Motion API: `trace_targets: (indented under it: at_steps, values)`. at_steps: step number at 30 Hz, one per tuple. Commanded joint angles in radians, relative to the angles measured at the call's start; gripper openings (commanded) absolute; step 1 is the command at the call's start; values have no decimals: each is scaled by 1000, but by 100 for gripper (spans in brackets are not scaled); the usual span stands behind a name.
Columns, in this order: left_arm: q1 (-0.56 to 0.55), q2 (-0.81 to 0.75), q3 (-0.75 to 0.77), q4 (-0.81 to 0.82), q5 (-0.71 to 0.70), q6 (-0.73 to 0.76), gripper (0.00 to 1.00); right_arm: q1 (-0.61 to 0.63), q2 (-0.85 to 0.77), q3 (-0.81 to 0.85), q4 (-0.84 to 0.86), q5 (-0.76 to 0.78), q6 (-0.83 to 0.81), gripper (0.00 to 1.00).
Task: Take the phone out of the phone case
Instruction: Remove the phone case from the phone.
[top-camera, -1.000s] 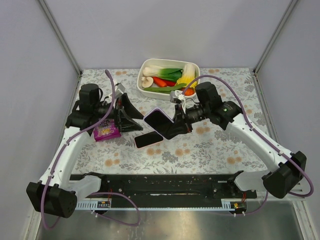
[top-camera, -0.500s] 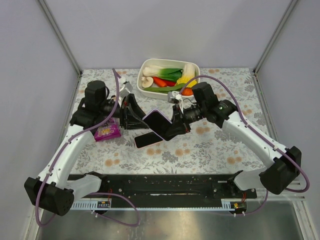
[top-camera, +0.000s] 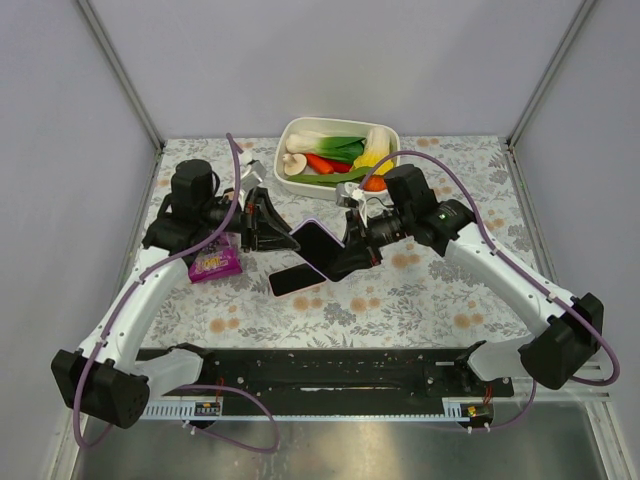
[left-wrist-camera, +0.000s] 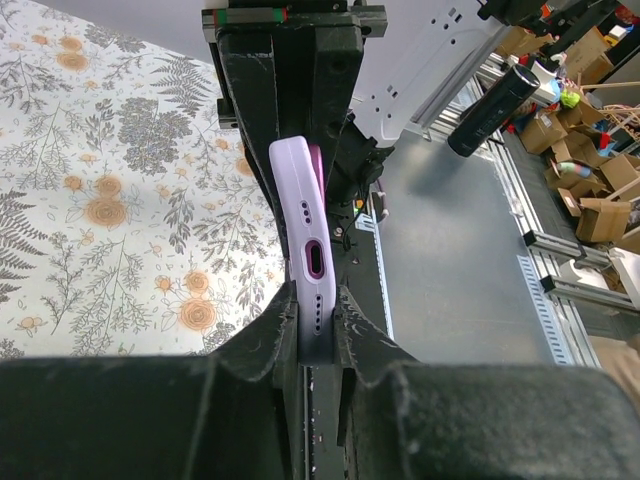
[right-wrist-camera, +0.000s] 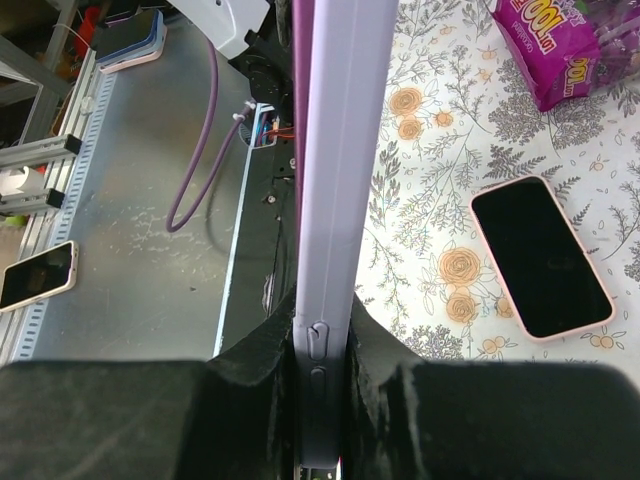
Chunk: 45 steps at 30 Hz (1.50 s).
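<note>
A phone with a dark screen sits in a lilac phone case, held tilted above the middle of the table. My left gripper is shut on the case's end; in the left wrist view its fingers pinch the port end of the case, and the left gripper shows no free gap. My right gripper is shut on the opposite part. The right wrist view shows the right gripper clamping the case by its button edge.
A second phone in a pink case lies screen-up on the floral cloth under the held one, also seen as the pink-cased phone. A purple snack packet lies left. A white tray of vegetables stands at the back.
My left gripper moved right to the phone's end and closed on it. The right gripper kept its grip and shifted slightly left with the phone.
</note>
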Motion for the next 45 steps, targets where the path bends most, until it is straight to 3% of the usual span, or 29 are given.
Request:
trace_targets:
  at_steps: [1, 16, 21, 23, 25, 30, 35, 39, 45]
  values:
    - [-25, -8, 15, 66, 297, 5, 0, -3, -10, 57, -1, -82, -63, 0]
    - [-171, -19, 181, -68, 303, 83, 0, -3, 41, 151, -133, -170, -174, 0]
    - [-235, -5, 242, -79, 296, 71, 0, -3, 52, 171, -162, -144, -188, 0]
    - [-231, -7, 256, -79, 215, 51, 0, -3, 47, 165, -158, -84, -185, 0]
    - [-215, -19, 236, -41, 115, 14, 7, -2, 36, 153, -142, -16, -163, 0]
    - [-148, -30, 133, 303, -26, -297, 47, -3, -1, 122, -62, 83, -79, 0]
    - [-120, -19, 141, 398, -137, -392, 73, -2, -8, 162, 16, 128, 31, 0]
    - [-61, -22, 149, 605, -195, -572, 84, -5, -11, 174, 112, 171, 126, 0]
    - [38, -28, 98, 771, -324, -714, 85, -23, 1, 219, 252, 127, 300, 0]
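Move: The cased phone is pinched by both grippers: its middle lies about 6 cm right, 2 cm back and slightly below the left gripper, and about 4 cm left, 1 cm ahead and a little above the right one. Down on the table, some 28 cm below the left gripper, the second phone lies about 8 cm ahead and 1 cm left; the purple bag is about 14 cm ahead and 24 cm left. Keep both grippers pinched on the cased phone and draw it back and up, the left, on the charging-port end, going about 4 cm each way and slightly more than the right. Then open the left fingers wide to let go and take them up and forward about 9 cm, rolling a little, while the right keeps its hold and carries the phone some 6 cm forward and slightly up, turning clockwise. ##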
